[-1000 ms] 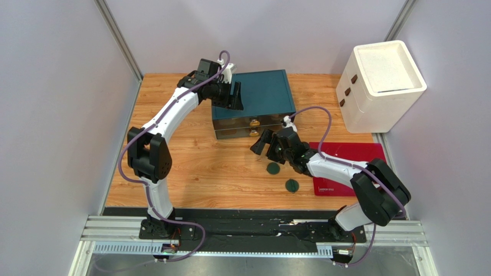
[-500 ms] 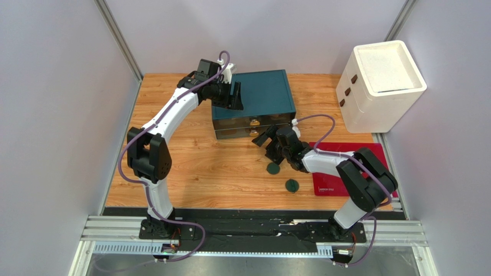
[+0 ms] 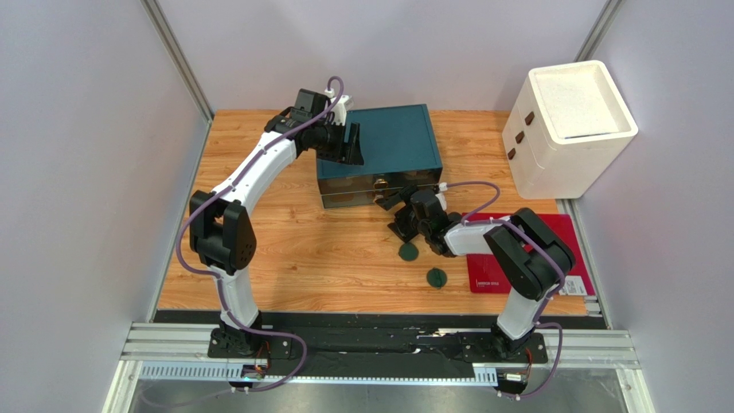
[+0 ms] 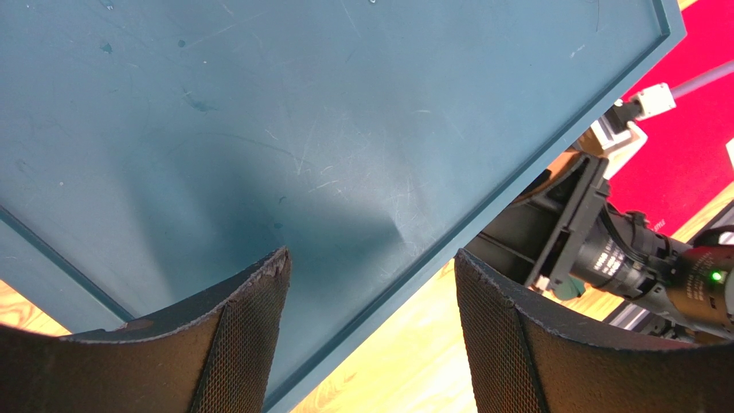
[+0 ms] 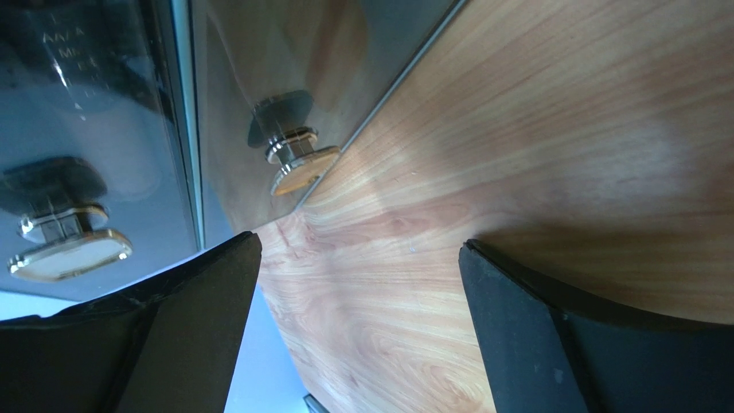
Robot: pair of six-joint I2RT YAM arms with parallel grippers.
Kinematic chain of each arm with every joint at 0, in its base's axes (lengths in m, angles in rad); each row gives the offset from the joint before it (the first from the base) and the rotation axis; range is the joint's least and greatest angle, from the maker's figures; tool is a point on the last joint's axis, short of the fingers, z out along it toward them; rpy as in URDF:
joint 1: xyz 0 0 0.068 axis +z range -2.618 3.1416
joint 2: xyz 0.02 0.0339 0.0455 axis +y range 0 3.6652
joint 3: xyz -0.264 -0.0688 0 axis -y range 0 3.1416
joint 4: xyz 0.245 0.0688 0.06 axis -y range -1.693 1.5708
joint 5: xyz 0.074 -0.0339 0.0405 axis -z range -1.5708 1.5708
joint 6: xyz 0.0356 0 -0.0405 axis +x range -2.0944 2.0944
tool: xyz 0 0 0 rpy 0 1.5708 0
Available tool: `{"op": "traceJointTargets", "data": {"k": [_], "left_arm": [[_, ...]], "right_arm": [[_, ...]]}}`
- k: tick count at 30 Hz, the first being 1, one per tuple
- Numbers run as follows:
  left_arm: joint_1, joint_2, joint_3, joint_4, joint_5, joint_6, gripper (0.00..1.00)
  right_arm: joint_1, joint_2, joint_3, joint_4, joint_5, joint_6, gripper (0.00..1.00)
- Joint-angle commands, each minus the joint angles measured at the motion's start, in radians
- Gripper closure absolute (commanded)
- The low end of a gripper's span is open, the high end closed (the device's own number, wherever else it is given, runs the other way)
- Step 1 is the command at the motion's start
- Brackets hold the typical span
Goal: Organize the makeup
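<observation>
Two small round dark green discs of the makeup lie on the wood table, one just in front of my right gripper and the other nearer the front edge. The teal box with clear drawers stands at the back middle. My right gripper is open, low and close to the drawer fronts; in the right wrist view two metal drawer knobs show just beyond its fingers. My left gripper is open over the box's top near its front edge, holding nothing.
A red flat mat lies at the right under my right arm. A white drawer cabinet stands at the back right, beyond the table's corner. Grey walls close in the table on the left, back and right.
My right arm has folded in and carried its open gripper left and back, closer to the drawer fronts. The left arm and both discs have stayed put.
</observation>
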Motion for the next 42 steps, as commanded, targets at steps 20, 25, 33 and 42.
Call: {"op": "traceJointTargets", "data": {"k": [20, 25, 33, 42], "left_arm": [[0.002, 0.003, -0.053, -0.102, -0.011, 0.039, 0.24], [0.002, 0.003, -0.055, -0.105, -0.008, 0.036, 0.24], [0.002, -0.001, -0.058, -0.105, -0.011, 0.032, 0.25], [0.002, -0.005, -0.047, -0.115, -0.037, 0.036, 0.25]], "right_arm": [[-0.01, 0.136, 0.0, 0.12, 0.136, 0.373, 0.19], [-0.01, 0.148, 0.025, 0.083, 0.127, 0.375, 0.33], [-0.01, 0.18, 0.068, 0.065, 0.074, 0.387, 0.64], [-0.02, 0.157, 0.106, -0.076, -0.013, 0.344, 1.0]]}}
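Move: The lower drawer knob of the clear box is about 5 cm ahead and 2 cm left of my right hand, roughly level with it. The upper knob is about 5 cm above the lower one; a green disc lies on the table some 9 cm back and 4 cm to the right of my right hand. From my left hand, the lower knob is about 3 cm back, 6 cm to the right and some 17 cm down. I take my right hand about 4 cm forward, fingers open, up to the lower drawer knob on the box front, rolling its left side up and turning clockwise, roughly 25 degrees in all. It dips about 1 cm, then I shut the fingers almost fully at the knob while it still edges forward and rises some 2 cm. ##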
